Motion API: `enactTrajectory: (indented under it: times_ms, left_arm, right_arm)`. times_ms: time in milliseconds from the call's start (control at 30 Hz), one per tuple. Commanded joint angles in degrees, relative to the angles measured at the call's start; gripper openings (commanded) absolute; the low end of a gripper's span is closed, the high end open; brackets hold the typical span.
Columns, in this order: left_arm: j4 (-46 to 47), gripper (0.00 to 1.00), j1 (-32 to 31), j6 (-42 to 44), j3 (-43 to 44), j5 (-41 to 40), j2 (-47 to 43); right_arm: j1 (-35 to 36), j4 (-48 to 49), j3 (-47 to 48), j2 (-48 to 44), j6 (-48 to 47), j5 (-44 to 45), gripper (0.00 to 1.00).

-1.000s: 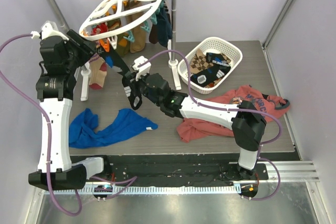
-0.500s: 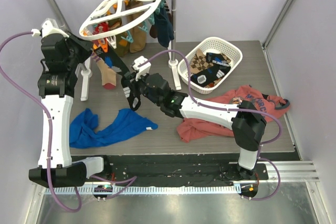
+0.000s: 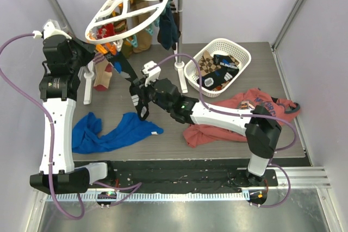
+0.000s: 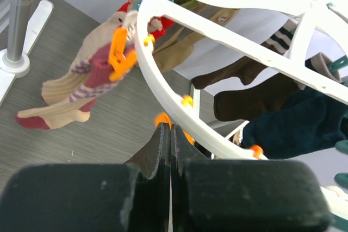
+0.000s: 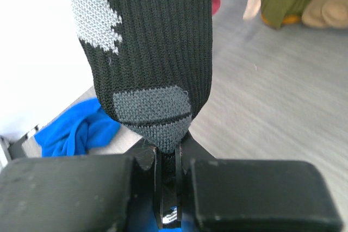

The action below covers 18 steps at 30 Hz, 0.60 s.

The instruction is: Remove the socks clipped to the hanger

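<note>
The white hanger (image 3: pixel 101 11) hangs tilted from the rail, with several socks clipped under its ring (image 4: pixel 163 88). My left gripper (image 3: pixel 99 52) is at the ring's near-left edge. Its jaws (image 4: pixel 170 127) are shut, with an orange clip (image 4: pixel 162 118) just past the tips; nothing shows between them. A black sock with grey patches (image 3: pixel 126 71) stretches down from that clip area to my right gripper (image 3: pixel 142 103), which is shut on its middle at a grey patch (image 5: pixel 155 107). A beige and red sock (image 4: pixel 87 74) hangs from another orange clip. Brown and navy socks (image 4: pixel 283 118) hang farther round.
A white lattice basket (image 3: pixel 242 58) holding socks stands at the right. A blue shirt (image 3: pixel 117 131) lies front left and a red shirt (image 3: pixel 239 112) front right. The rail stand's posts (image 3: pixel 179 52) and white feet (image 4: pixel 27 31) rise close behind the hanger.
My left gripper has shut at the orange clip. The hanger has swung a little to the right. My right gripper has pulled the black sock slightly down and right.
</note>
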Motion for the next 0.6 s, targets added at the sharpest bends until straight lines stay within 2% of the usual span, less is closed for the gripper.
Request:
enactTrajectory:
  times_ms: [0, 100, 133, 167, 233, 333, 567]
  left_arm:
    - [0.80, 0.00, -0.04, 1.09, 1.99, -0.39, -0.58]
    - [0.71, 0.02, -0.04, 1.10, 1.81, 0.22, -1.20]
    - [0.89, 0.07, -0.04, 1.01, 1.72, 0.83, -1.46]
    - [1.15, 0.27, -0.13, 0.75, 1.20, 1.27, -1.81]
    - [2.02, 0.53, 0.05, 0.22, -0.11, 3.28, -3.57]
    - [5.89, 0.62, -0.04, -0.31, -4.24, 6.10, -6.29]
    - [10.47, 0.66, -0.04, -2.76, -8.56, 11.29, -6.65]
  right_arm:
    - [-0.57, -0.45, -4.59, -9.23, 2.60, 0.91, 0.01]
    - [-1.36, -0.27, -7.67, -13.02, 2.60, 1.18, 0.01]
    - [-1.80, -0.27, -8.02, -13.55, 2.60, 1.09, 0.01]
    - [-1.89, -0.36, -7.85, -14.07, 2.60, 1.09, 0.01]
    - [-2.50, -0.88, -7.32, -14.08, 2.60, 0.57, 0.01]
    - [-2.94, -1.24, -5.92, -13.90, 2.95, -0.22, 0.01]
    - [-3.47, -0.89, -5.03, -13.29, 4.53, -1.54, 0.01]
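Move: Just at the closed left fingertips is the orange clip holding the black sock, about 1 cm ahead and 1 cm right; the chicken-patterned sock hangs some 5 cm ahead and 5 cm left, 10 cm lower. The right hand already grips the black sock's toe; the white basket lies roughly 30 cm to its right, 12 cm ahead and 20 cm below, the clip about 8 cm ahead, 8 cm left and 12 cm above. Right hand tugs the gripped sock about 6 cm right, then up; left fingers open wide and back off rightward. ##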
